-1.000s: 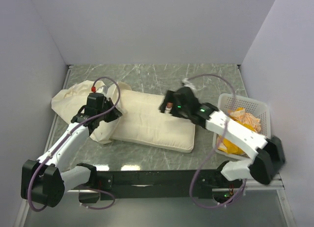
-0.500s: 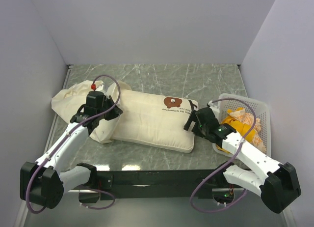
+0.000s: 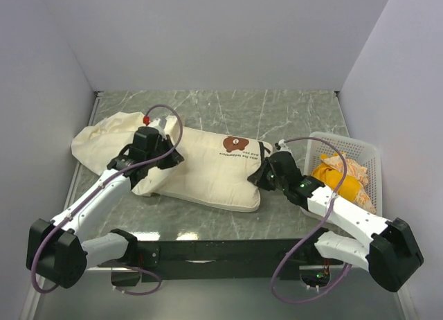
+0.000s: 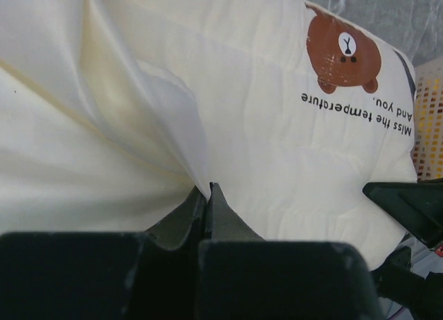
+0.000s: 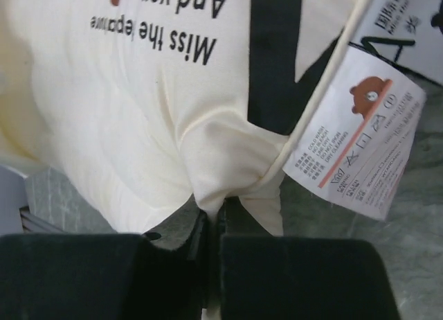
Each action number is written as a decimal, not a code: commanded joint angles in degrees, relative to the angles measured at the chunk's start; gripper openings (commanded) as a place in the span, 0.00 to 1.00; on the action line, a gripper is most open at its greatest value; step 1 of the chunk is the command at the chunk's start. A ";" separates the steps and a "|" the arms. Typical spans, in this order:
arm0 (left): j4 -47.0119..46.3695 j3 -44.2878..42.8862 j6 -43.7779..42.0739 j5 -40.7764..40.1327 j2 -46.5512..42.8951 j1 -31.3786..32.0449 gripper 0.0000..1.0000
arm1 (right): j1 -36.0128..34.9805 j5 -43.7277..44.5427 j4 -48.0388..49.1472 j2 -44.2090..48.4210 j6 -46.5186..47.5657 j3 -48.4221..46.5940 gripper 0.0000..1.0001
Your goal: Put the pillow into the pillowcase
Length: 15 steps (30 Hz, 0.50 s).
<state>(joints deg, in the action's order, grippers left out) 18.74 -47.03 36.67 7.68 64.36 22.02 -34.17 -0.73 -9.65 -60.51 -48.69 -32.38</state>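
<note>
The pillow (image 3: pixel 208 174), cream with a brown bear face and black text, lies across the middle of the table. Its left end sits at the mouth of the pillowcase (image 3: pixel 104 136), a limp plain cream sack at the left. My left gripper (image 3: pixel 169 158) is shut on a fold of the pillowcase's thin edge (image 4: pixel 187 154), lying over the pillow (image 4: pixel 297 147). My right gripper (image 3: pixel 257 178) is shut on the middle of the pillow's right end, beside the black band (image 5: pixel 273 50) and a white care label (image 5: pixel 360 154).
A white mesh basket (image 3: pixel 367 154) holding orange and yellow items (image 3: pixel 339 178) stands at the right, close to my right forearm. White walls enclose the green marble tabletop (image 3: pixel 277 109) on three sides.
My right gripper left the pillow's top, went open to the middle of its right end and shut on it. The pillow slid left. My left gripper moved right with the pillowcase edge.
</note>
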 commanded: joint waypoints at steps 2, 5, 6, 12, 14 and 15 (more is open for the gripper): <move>-0.99 -4.74 1.48 -0.83 0.42 5.57 0.01 | -2.48 4.32 2.98 10.21 -3.16 -5.50 0.00; -0.55 -5.09 2.09 -1.18 -0.72 6.89 0.01 | -1.51 10.56 -1.14 14.35 -3.34 -7.33 0.00; 0.76 -5.27 2.01 -2.05 -0.99 7.07 0.01 | -1.25 13.71 -2.12 15.24 -3.52 -7.61 0.00; 2.79 -5.89 2.79 -4.95 -3.53 7.16 0.01 | 0.25 11.73 2.78 21.13 -7.38 -2.87 0.00; 3.41 -4.49 2.89 -6.01 -3.71 7.25 0.01 | -1.76 7.78 5.67 19.04 -8.96 -1.99 0.00; 3.23 -3.52 3.23 -6.53 -3.80 7.25 0.01 | -3.60 7.76 5.61 18.07 -9.75 -2.07 0.00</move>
<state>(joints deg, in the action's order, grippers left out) 21.89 -50.46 38.61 4.03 62.30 28.97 -34.63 9.17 -14.06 -40.95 -53.36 -34.61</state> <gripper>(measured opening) 0.017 0.047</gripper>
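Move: The right hand grips the pillow's right end; the pillowcase mouth lies about 27 cm to its left and 5 cm ahead, the pillow's middle some 17 cm left and 4 ahead, slightly below. The basket is about 30 cm to its right, roughly level. For the left hand, holding the mouth's edge, the pillow's middle is some 9 cm right, 1 back and 8 below; the pillowcase's body lies 19 left, 3 ahead. Right hand, still pinching, lifts the pillow's right end about 10 cm; left draws case edge right, then up. ##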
